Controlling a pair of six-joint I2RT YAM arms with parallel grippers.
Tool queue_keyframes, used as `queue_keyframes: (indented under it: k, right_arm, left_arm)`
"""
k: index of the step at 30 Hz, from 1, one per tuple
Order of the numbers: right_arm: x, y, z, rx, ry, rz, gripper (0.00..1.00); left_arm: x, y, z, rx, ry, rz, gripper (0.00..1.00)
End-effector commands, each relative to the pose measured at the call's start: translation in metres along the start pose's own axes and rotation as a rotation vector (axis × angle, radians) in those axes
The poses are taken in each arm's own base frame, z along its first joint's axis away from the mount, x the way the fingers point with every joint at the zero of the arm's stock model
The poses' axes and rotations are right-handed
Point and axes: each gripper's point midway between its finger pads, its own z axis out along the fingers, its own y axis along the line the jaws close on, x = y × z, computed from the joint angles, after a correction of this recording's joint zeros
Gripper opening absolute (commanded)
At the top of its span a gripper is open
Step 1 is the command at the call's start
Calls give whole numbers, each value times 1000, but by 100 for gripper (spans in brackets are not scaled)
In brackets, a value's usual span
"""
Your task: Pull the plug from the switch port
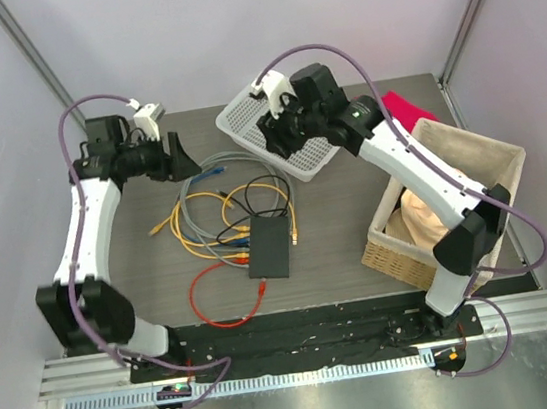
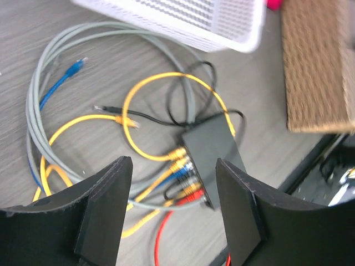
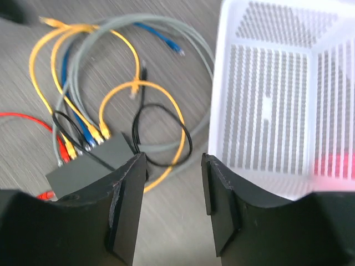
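Observation:
The black switch lies flat near the table's middle, with yellow, blue, grey and red plugs seated along one edge. In the left wrist view the switch is beyond my left gripper, whose jaws stand open and empty above the table. My left gripper hovers left of centre, a short way from the switch. My right gripper hangs over the white basket's near edge, also open with nothing between its fingers. The switch shows at the right wrist view's lower left.
Loose yellow, grey, blue and black cables coil behind the switch, and a red loop lies in front. A white mesh basket stands at the back. A wicker basket holding cloth fills the right side, with a red cloth behind it.

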Motion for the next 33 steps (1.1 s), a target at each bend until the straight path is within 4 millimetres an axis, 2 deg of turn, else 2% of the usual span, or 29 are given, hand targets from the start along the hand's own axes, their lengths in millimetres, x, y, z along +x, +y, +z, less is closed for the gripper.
queue_keyframes:
  k: [1,3,5,6,7,8,9,10,11,12,14,15,17,18,19,20,21,22,24,25,26,29,33]
  right_arm:
    - [14,29,31,-190,65,-26,51]
    - [21,34,32,-225,85,-11,49]
    - [28,40,20,-259,93,-10,47]
    - [46,43,19,-268,134,0,47]
    - [49,46,5,-268,135,-4,47]
    - [75,51,4,-285,190,-17,46]
    - [89,53,1,-293,219,-26,44]
    - [101,55,-5,-297,246,-30,40]
    - [121,59,-8,-304,294,-22,36]
    - [132,61,-11,-308,322,-21,26]
    - [153,66,-18,-321,369,-19,14]
    - [176,68,-18,-313,424,-4,7]
    - [190,66,-12,-282,446,10,3]
    - [206,63,-11,-249,472,27,1]
    - [201,59,-2,-202,429,86,1]
    - [213,61,0,-183,440,128,1]
    - [213,61,1,-164,426,167,1]
    - [212,69,4,-173,412,258,1]
    - [220,87,3,-243,429,318,1]
    - [219,94,5,-265,414,354,1]
    - [228,97,6,-264,428,363,1]
    - [238,95,12,-231,424,394,1]
    - [229,82,10,-174,380,399,1]
  left_arm:
    - [-5,28,45,70,33,-165,66]
    - [1,33,64,149,61,-198,66]
    - [7,41,75,165,87,-213,65]
    - [16,48,85,170,124,-239,64]
    - [21,53,88,167,141,-215,62]
    - [27,55,94,156,166,-222,61]
    - [35,64,97,113,189,-237,61]
    - [38,65,98,104,190,-248,59]
    - [39,64,98,91,191,-298,58]
    - [49,65,100,85,196,-319,58]
    - [53,59,97,69,181,-351,54]
    - [67,60,99,56,196,-365,51]
    - [83,57,102,26,236,-363,39]
    - [98,56,103,13,280,-365,35]
    - [107,60,104,-21,309,-357,27]
    - [118,60,106,-29,341,-360,24]
    - [132,62,106,-49,371,-376,22]
    - [140,62,105,-64,388,-382,19]
    - [156,60,101,-85,416,-373,17]
    - [161,59,99,-89,425,-343,16]
    - [162,58,96,-111,428,-309,16]
    - [179,54,94,-107,454,-296,16]
    - [192,47,101,-97,490,-281,17]
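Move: The plugs seated in the switch's ports lie about 8 cm right of the left hand, 5 cm back and 25 cm below; the loose red plug is some 10 cm nearer the base than they are and 2 cm farther right. For the right hand, the switch's middle is about 10 cm back, 5 cm left and 28 cm down, with a loose yellow plug some 6 cm to the right of that middle. Nothing is touched yet: both hands sink towards the switch from opposite sides, tips tilting down some 35-40 degrees. The left drops about 22 cm, first forward, then back 10 cm, narrowing its fingers nearly shut just left of the port plugs; the right drops 24 cm and draws back 15 cm, edging left then right, fingers shutting off the switch's right side. ##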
